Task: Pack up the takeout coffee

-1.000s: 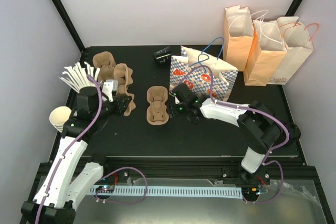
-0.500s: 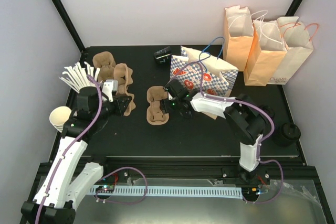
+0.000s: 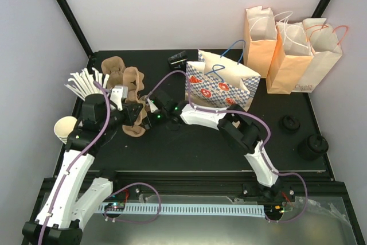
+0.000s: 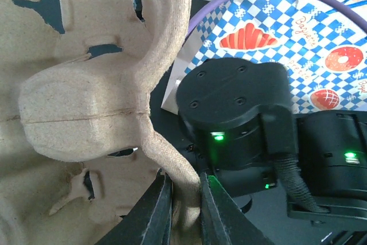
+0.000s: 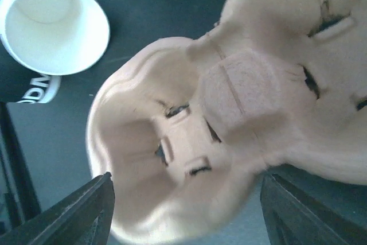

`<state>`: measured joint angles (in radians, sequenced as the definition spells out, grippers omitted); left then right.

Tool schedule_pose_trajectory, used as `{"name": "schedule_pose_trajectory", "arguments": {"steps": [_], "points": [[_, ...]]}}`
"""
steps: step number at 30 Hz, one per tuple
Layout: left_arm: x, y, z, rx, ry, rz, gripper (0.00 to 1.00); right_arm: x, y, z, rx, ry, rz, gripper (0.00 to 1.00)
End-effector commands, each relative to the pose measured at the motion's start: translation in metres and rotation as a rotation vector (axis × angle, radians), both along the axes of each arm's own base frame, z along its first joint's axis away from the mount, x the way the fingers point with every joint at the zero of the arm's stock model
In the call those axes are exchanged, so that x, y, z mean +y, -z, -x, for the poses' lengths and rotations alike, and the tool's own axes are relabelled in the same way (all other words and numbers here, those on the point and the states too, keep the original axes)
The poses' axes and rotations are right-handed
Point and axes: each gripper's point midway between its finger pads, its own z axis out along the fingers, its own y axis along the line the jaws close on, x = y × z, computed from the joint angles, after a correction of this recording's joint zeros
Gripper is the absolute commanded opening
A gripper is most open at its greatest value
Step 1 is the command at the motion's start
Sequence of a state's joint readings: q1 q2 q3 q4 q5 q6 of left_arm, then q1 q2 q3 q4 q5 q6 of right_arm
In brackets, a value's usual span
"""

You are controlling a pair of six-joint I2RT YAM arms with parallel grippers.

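Note:
The takeout coffee (image 3: 312,147), a small black lidded cup, stands at the table's right edge, far from both grippers. My left gripper (image 3: 133,116) (image 4: 184,207) is shut on the rim of a brown pulp cup carrier (image 4: 86,101) (image 3: 136,128) at the left of the table. My right arm reaches far left, and its gripper (image 3: 146,119) (image 5: 186,216) is open. The right fingers (image 5: 86,210) stand either side of one end of a carrier (image 5: 229,113) without closing on it. The right wrist's black body (image 4: 235,119) shows at the right of the left wrist view.
A blue-checked paper bag (image 3: 221,84) stands open just behind the right arm. Three plain bags (image 3: 292,55) stand at the back right. More carriers (image 3: 117,68), white sticks (image 3: 86,81) and cream paper cups (image 3: 66,127) (image 5: 54,27) crowd the left. A smaller black round thing (image 3: 289,123) sits near the coffee.
My right arm has swept left from the checked bag to the left gripper, its jaws opening wider. The carrier that lay mid-table is gone from there. The black cup is uncovered.

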<state>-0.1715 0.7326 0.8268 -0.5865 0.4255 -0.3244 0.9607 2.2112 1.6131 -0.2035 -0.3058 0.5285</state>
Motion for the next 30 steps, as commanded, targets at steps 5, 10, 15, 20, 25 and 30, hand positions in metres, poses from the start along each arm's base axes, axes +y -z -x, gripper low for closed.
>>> {"name": "schedule_pose_trajectory", "arguments": {"steps": [5, 10, 15, 20, 25, 30], "points": [[-0.002, 0.004, -0.002, 0.009, 0.021, -0.014, 0.16, -0.037, -0.057, -0.012, -0.109, 0.051, -0.055, 0.78], [-0.017, 0.026, -0.003, 0.071, 0.08, -0.005, 0.17, -0.089, -0.075, 0.002, -0.174, 0.114, -0.017, 0.79], [-0.053, 0.057, -0.002, 0.186, 0.166, -0.027, 0.17, -0.144, -0.087, 0.017, -0.238, 0.189, 0.071, 0.77], [-0.096, 0.105, 0.007, 0.351, 0.23, -0.13, 0.17, -0.194, -0.096, 0.033, -0.329, 0.211, 0.17, 0.76], [-0.128, 0.137, 0.024, 0.432, 0.292, -0.219, 0.2, -0.223, -0.102, 0.047, -0.395, 0.169, 0.233, 0.76], [-0.149, 0.139, 0.039, 0.455, 0.368, -0.24, 0.53, -0.23, -0.087, 0.052, -0.391, 0.152, 0.265, 0.75]]}}
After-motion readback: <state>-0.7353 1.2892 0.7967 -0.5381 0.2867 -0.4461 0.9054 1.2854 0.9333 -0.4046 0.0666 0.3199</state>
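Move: A held carrier goes to the bare table about 8 cm back, 13 cm right and 24 cm below the left hand. The pushed-aside carrier lies some 4 cm ahead, 3 cm left and 21 cm below it. The patterned bag stands 13 cm ahead and 33 cm right of the left hand, its middle 13 cm lower. From the right hand, that bare spot is roughly 10 cm back, 12 cm right and 5 cm down; the pushed-aside carrier is 2 cm ahead, 4 cm left and 3 cm below. The carrier still pinched in the left hand is carried down some 16 cm, right about 13 cm and slightly back, onto the cleared table in front of the bag, the wrist tipping down about 30 degrees and turning clockwise; the fingers open at the end to let go. The right hand, fingers staying wide open, backs off rightward from the pushed-aside carrier, rising and drawing back a little. ##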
